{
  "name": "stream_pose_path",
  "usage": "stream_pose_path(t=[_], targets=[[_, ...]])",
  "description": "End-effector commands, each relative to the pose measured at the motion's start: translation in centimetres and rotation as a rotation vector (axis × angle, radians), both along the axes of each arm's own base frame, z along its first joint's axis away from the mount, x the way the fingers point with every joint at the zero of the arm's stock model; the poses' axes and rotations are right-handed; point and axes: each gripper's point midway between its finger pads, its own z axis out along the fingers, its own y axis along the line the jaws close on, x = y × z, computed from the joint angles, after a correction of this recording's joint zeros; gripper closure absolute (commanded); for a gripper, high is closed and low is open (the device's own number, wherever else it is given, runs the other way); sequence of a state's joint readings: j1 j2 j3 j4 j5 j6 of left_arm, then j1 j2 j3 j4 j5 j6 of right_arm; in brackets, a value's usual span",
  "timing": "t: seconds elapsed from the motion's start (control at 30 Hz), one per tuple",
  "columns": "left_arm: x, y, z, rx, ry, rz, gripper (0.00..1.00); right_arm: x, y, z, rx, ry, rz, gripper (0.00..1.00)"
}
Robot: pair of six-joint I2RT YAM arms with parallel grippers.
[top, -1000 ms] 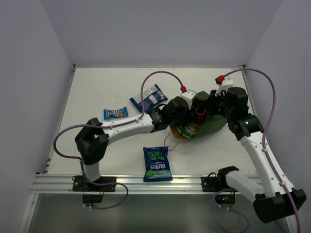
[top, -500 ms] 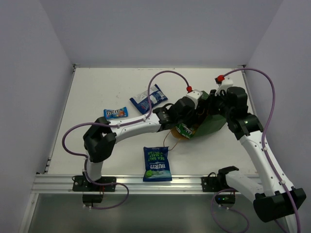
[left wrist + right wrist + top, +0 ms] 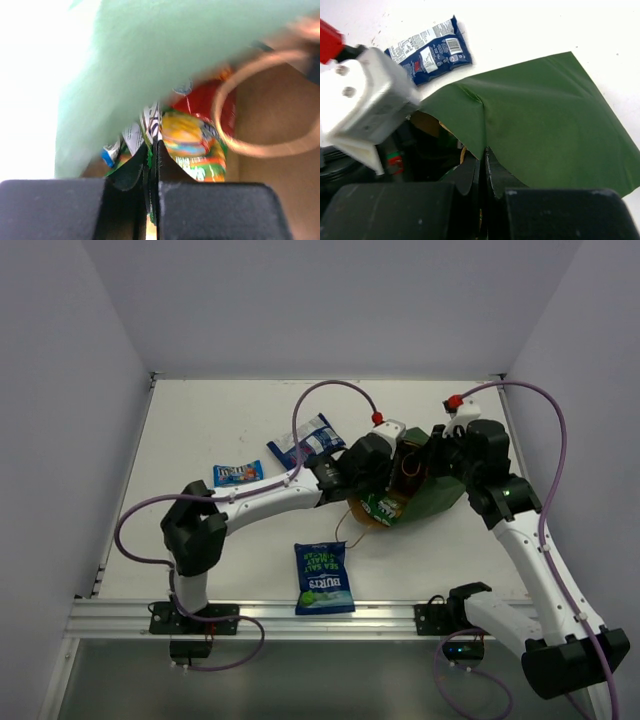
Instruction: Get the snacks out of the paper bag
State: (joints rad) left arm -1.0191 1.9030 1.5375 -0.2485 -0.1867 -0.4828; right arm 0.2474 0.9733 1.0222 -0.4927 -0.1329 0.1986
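Note:
The dark green paper bag (image 3: 432, 498) lies on its side, mouth to the left. My right gripper (image 3: 438, 446) is shut on its upper rim, which also shows in the right wrist view (image 3: 482, 151) on the green paper (image 3: 545, 120). My left gripper (image 3: 397, 478) reaches into the mouth. In the left wrist view it (image 3: 154, 146) is shut on the thin edge of a green-white packet (image 3: 148, 120). A yellow-orange packet (image 3: 192, 145) and a red one (image 3: 206, 102) lie behind it. A green-white packet (image 3: 379, 507) shows at the mouth.
Three snacks lie on the table: a dark blue packet (image 3: 308, 441), also in the right wrist view (image 3: 427, 50), a small blue bar (image 3: 238, 473) and a blue crisp bag (image 3: 323, 578). A brown cord handle (image 3: 267, 100) loops inside the bag. Walls stand left, right and behind.
My left gripper pushed deeper into the bag's mouth, then drew back a little to the left. The right arm and the bag stayed put.

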Motion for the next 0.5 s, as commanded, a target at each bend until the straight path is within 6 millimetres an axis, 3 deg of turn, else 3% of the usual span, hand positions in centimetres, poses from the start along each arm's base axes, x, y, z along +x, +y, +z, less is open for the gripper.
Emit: stream_pose_path(t=[0.0, 0.1, 0.23, 0.33, 0.43, 0.47], targets=[[-1.0, 1.2, 9.1, -0.138, -0.098, -0.049, 1.00, 0.0, 0.2, 1.3, 0.043, -0.044, -0.011, 1.00], [-2.4, 2.9, 14.4, -0.197, -0.146, -0.075, 1.00, 0.1, -0.3, 0.9, 0.035, -0.037, -0.040, 1.00], [-3.4, 5.2, 19.3, -0.239, -0.214, -0.092, 1.00, 0.1, -0.8, 0.5, 0.027, -0.035, -0.065, 1.00], [-3.4, 7.4, 22.6, -0.279, -0.244, -0.088, 1.00, 0.1, -1.2, 0.2, 0.019, -0.031, -0.084, 1.00], [-2.2, 10.7, 25.2, -0.318, -0.263, -0.043, 1.00, 0.0, -1.2, 0.3, 0.024, -0.034, -0.084, 1.00], [-0.9, 12.4, 25.6, -0.320, -0.270, 0.001, 1.00, 0.0, -1.2, 0.4, 0.027, -0.035, -0.085, 1.00]])
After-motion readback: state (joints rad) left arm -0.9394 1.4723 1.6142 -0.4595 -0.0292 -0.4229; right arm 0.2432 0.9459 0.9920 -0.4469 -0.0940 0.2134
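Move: The green-yellow snack packet is already pinched by one edge, inside the bag; its body lies about 4 cm ahead of the left hand, 5 cm to the right and 5 cm lower. Bare table lies level with this hand, roughly 27 cm to its left and 15 cm down; the big blue packet is 20 cm ahead and 19 cm left. From the right hand, on the bag's rim, the green-yellow packet is about 3 cm ahead and 15 cm below. The green-yellow packet is drawn up out of the bag's mouth by the left hand, which keeps its edge pinched between shut fingers and rises about 20 cm, gathering speed, while swinging some 8 cm left and a little back, fingers tipping up around 15 degrees. The right hand stays almost in place and keeps its pinch on the bag's rim. ##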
